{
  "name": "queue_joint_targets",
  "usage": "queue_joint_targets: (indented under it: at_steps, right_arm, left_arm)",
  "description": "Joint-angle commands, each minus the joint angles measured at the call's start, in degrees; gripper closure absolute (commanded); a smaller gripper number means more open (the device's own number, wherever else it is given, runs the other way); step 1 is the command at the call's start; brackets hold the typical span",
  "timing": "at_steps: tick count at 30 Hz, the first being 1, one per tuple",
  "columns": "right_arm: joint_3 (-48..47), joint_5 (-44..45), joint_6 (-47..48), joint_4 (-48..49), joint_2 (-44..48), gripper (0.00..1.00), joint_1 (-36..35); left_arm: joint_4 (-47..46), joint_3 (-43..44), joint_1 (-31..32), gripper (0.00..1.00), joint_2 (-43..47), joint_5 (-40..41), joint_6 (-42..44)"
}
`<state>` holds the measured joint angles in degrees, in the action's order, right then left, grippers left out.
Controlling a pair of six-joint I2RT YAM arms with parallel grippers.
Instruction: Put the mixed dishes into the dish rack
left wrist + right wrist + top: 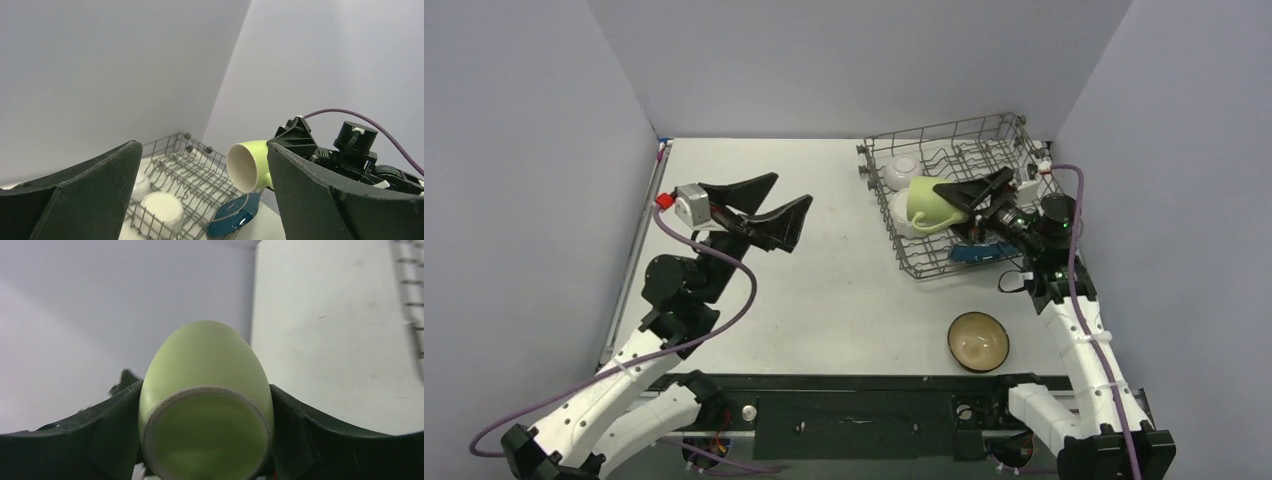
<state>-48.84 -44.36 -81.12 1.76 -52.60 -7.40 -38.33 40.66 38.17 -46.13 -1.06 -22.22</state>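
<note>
My right gripper point(959, 200) is shut on the pale green mug point(929, 205), holding it on its side above the near part of the dish rack point(954, 135). In the right wrist view the mug's base point(207, 440) fills the gap between the fingers point(320, 435). A small white bowl point(902, 170) and a second white dish point(898, 216) sit in the rack. The dark blue dish point(979, 255) leans at its near side. The brown bowl point(978, 340) stands on the table. My left gripper point(792, 188) hangs open and empty left of the rack.
In the left wrist view, the mug's mouth point(247, 167) faces the camera, with the rack's tines point(190, 165) and the blue dish point(235, 217) below it. Grey walls enclose the table on three sides. The brown bowl lies close to the right arm's base.
</note>
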Motion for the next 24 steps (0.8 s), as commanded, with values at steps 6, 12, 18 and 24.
queue_joint_targets:
  at_steps: [6,12,18,24]
  right_arm:
    - [-16.63,19.83,35.76,-32.75,-7.70,1.00,7.19]
    - [-27.37,38.08,44.16,-40.07,-15.75,1.00,7.20]
    - [-38.60,56.48,49.96,-42.41,-26.99,1.00,7.19]
    - [-50.53,65.53,54.34,-42.37,-40.23,1.00,7.22]
  left_arm:
    - [37.14,4.46,-0.39,0.04,12.34,8.44,-5.39]
    - [42.93,1.76,-0.39,0.04,18.18,9.30,-8.27]
    - [39.50,-4.30,-0.40,0.04,22.82,9.50,-10.54]
    - [41.28,-4.44,-0.44,0.04,22.60,5.68,-9.76]
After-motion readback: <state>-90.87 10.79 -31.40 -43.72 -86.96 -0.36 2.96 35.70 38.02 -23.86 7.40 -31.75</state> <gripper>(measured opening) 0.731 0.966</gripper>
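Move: The free rear-right part of the dish rack, where the right hand seems to be taking the mug it already holds, lies about 26 cm ahead, 24 cm right and 26 cm below. From that hand, the blue plate is some 13 cm ahead and 18 cm right, the scalloped white dish 22 cm ahead and 2 cm left, both roughly 27 cm down. From the empty left hand, that free part is about 28 cm ahead, 55 cm right and 35 cm below. Keeping the mug pinched around its body, the right hand swings it above the rack, about 20 cm right and 16 cm forward while sinking some 9 cm, mostly early on. The wrist turns about 75 degrees, so the fingers go from level to forward and down. The open, empty left hand withdraws downward some 11 cm, drifting left and tipping down. ##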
